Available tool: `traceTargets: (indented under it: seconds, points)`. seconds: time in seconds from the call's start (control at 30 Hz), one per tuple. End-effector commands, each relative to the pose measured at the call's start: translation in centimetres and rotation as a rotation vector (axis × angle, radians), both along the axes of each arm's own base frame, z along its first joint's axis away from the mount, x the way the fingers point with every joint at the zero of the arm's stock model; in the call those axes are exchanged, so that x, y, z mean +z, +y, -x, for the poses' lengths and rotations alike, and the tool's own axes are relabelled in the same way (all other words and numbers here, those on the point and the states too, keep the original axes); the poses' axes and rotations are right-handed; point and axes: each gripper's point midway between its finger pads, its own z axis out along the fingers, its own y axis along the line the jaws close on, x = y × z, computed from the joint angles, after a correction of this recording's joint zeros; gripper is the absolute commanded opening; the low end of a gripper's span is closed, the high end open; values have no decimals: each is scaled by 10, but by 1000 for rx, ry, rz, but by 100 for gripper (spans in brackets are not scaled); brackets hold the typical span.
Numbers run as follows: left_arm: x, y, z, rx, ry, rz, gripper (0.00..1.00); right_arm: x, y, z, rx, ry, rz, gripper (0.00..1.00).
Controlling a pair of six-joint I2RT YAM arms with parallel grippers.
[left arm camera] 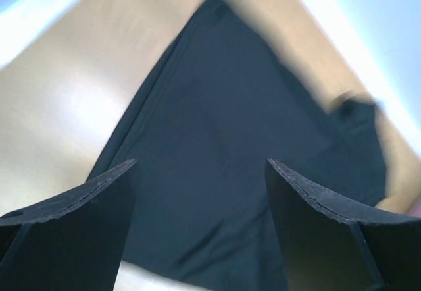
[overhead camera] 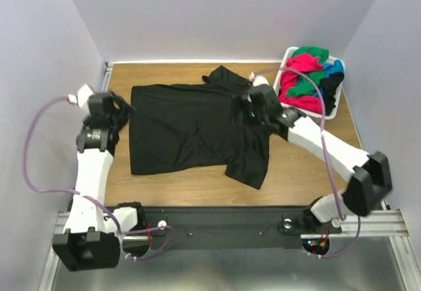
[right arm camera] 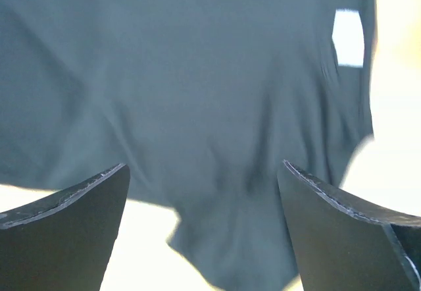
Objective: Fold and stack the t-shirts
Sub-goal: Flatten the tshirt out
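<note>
A black t-shirt lies spread out on the wooden table, sleeves toward the right. My left gripper hovers at the shirt's left edge, open, with nothing between its fingers. In the left wrist view the black t-shirt fills the space beyond the left gripper. My right gripper is over the shirt's right part, open and empty. The right wrist view is blurred; the right gripper hangs over the black t-shirt, whose white neck label shows at the upper right.
A white slatted basket stands at the back right corner, holding a heap of pink-red, green, blue and black shirts. Walls close off the table on the left, back and right. A black rail runs along the near edge.
</note>
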Motion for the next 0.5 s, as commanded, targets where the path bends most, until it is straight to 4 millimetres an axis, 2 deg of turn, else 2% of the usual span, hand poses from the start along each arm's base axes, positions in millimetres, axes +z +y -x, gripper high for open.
traceTargets:
  seconds: [0.0,0.03,0.07,0.1,0.13,0.17,0.2,0.23,0.3,0.43,0.47]
  points:
    - [-111,-1,61,107,282,80,88,-11,-39,41,-191,38,-134,100]
    - [-121,1,73,140,308,82,88,-18,-46,51,-206,49,-146,100]
    - [-128,0,79,165,312,104,87,-34,-55,65,-230,74,-150,100]
    - [-137,-4,85,163,303,130,85,-27,-60,75,-225,54,-186,100]
    - [-137,-9,83,140,284,152,84,-27,-63,82,-224,52,-201,100]
    - [-143,-15,82,145,270,203,92,-39,-65,91,-224,82,-212,100]
    - [-145,-15,84,175,264,219,92,-40,-63,97,-209,95,-234,100]
    - [-148,-13,86,205,264,227,92,-38,-63,102,-203,96,-261,100]
    - [-160,-3,88,281,273,218,92,-48,-63,109,-203,124,-270,100]
    - [-185,-3,92,330,350,241,92,-60,-61,115,-196,171,-258,100]
    - [-192,-3,96,346,380,246,87,-63,-61,116,-206,182,-264,100]
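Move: The left hand's mark, the t-shirt's near left corner, lies about 17 cm back from it, 2 cm to its left and 24 cm below; the far left corner is some 26 cm ahead and 6 cm left. From the right hand, the near sleeve's middle lies roughly 16 cm back, 5 cm right and 17 cm down. The white label is 13 cm ahead and 9 cm right, the laundry basket 24 cm ahead and 29 cm right. Down fast, some 17 cm, and about 9 cm back comes the left hand towards the t-shirt's near left corner, tipping down 20 degrees and rolling its left side lower as it turns slightly counter-clockwise. The right draws back about 12 cm, swinging right and sinking 6 cm towards the near sleeve, turning a little clockwise. Both slow above the cloth, fingers still open. ##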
